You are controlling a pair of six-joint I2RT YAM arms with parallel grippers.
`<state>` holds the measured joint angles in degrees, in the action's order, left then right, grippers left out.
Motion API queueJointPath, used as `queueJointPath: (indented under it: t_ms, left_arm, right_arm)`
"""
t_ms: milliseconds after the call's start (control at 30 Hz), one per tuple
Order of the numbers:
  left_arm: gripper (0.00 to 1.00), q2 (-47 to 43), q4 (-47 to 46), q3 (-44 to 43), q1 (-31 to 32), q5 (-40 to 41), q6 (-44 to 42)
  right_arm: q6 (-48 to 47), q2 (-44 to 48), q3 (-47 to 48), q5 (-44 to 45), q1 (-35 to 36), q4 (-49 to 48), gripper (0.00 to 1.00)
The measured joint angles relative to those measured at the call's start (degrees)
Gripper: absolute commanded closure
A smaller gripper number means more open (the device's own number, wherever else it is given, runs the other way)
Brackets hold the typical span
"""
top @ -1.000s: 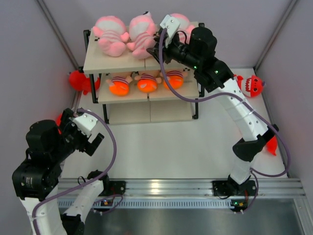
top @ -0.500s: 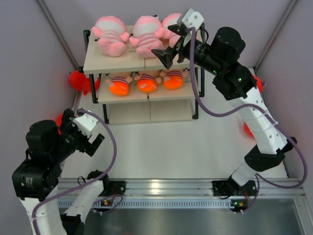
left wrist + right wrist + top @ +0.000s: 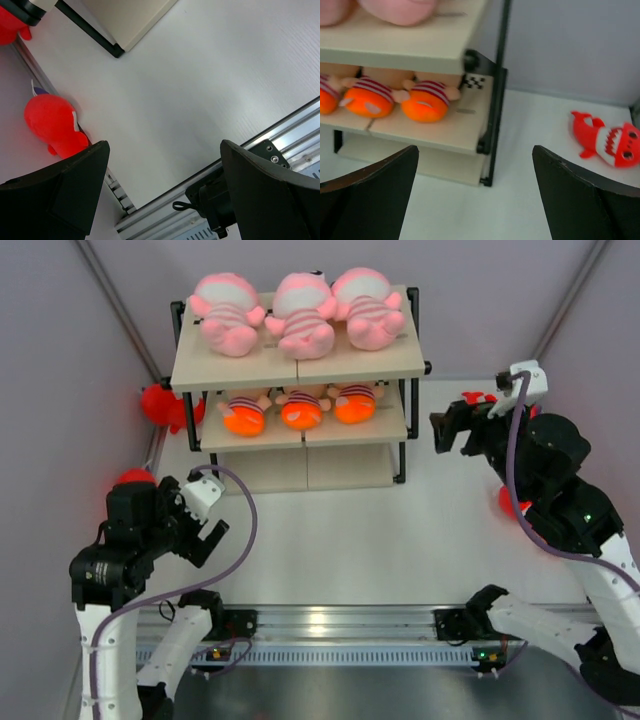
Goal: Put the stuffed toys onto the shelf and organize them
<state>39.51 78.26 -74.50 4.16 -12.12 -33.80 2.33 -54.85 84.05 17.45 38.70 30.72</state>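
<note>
The shelf (image 3: 250, 368) stands at the back. Three pink stuffed toys (image 3: 300, 312) lie in a row on its top board, the rightmost (image 3: 368, 308) lying free. Three striped toys with orange undersides (image 3: 300, 408) sit on the middle board (image 3: 445, 130). My right gripper (image 3: 452, 432) hangs open and empty to the right of the shelf, facing its right post (image 3: 495, 100); in its wrist view the gripper (image 3: 475, 152) holds nothing. A red shark (image 3: 610, 140) lies beyond it. My left gripper (image 3: 200, 540) is open and empty over the table's front left, as the left wrist view (image 3: 163, 150) confirms.
A red shark (image 3: 52, 125) lies against the left wall near my left arm, and another red toy (image 3: 160, 403) sits left of the shelf. A red toy (image 3: 512, 502) shows partly under my right arm. The aluminium rail (image 3: 330, 620) runs along the front edge.
My right gripper opened, left the third pink toy on the top board, and swung back right and down away from the shelf. My left arm moved down.
</note>
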Motion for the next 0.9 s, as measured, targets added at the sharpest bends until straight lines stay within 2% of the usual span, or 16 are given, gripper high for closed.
queueJointPath:
  t_ms: [133,333,467,600,700,733,800,833,900]
  left_arm:
    - [0.02,0.0,-0.09,1.01,0.0,-0.26,0.07]
    - [0.02,0.0,-0.2,2.14,0.0,-0.48,0.09]
    - [0.02,0.0,-0.2,3.08,0.0,-0.48,0.0]
    - [0.02,0.0,-0.2,3.69,0.0,-1.03,-0.26]
    - [0.02,0.0,-0.2,3.82,0.0,-1.97,-0.46]
    - [0.02,0.0,-0.17,3.85,0.0,-2.23,-0.5]
    - [0.02,0.0,-0.2,3.87,0.0,-2.58,-0.61]
    - [0.02,0.0,-0.17,3.87,0.0,-2.69,-0.61]
    - [0.02,0.0,-0.2,3.87,0.02,-3.06,-0.61]
  right_arm:
    - [5.92,3.89,-8.37,2.93,-13.88,5.18,0.06]
    - [11.93,-4.15,-19.74,0.96,-38.97,5.46,0.03]
    - [15.72,-10.4,-26.67,0.87,-50.42,4.04,0.03]
    - [18.16,-14.99,-29.09,1.31,-58.05,1.57,0.07]
    - [19.17,-18.95,-29.2,0.68,-62.29,-1.86,0.21]
    - [19.43,-20.33,-29.2,0.2,-63.25,-2.89,0.35]
    - [19.82,-23.5,-29.29,-1.29,-64.43,-4.7,0.48]
    - [19.98,-24.96,-29.33,-2.08,-64.72,-5.46,0.58]
    - [20.35,-27.1,-30.03,-4.57,-64.85,-7.65,0.66]
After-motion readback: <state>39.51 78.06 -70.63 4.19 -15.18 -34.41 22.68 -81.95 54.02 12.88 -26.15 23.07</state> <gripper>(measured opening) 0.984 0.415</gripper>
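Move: The near red shark toy on the right side of the table lies about 35 cm to the right of the right hand, roughly level with it fore and aft, and some 39 cm below. The far red shark toy is about 26 cm ahead and 23 cm right, similarly low; the shelf's front right foot is about 10 cm ahead and 4 cm left, 41 cm down. From the left hand, the near shark lies some 80 cm right, 13 cm ahead and 21 cm lower. Swinging fast to the right and down, about 32 cm across and 36 cm down, the open right hand leaves the shelf for the near red shark, ending slightly farther forward. On the way the wrist tips downward by nearly 50 degrees and turns clockwise; at the end the fingers close to under half open, pinching the shark's head across its face. ##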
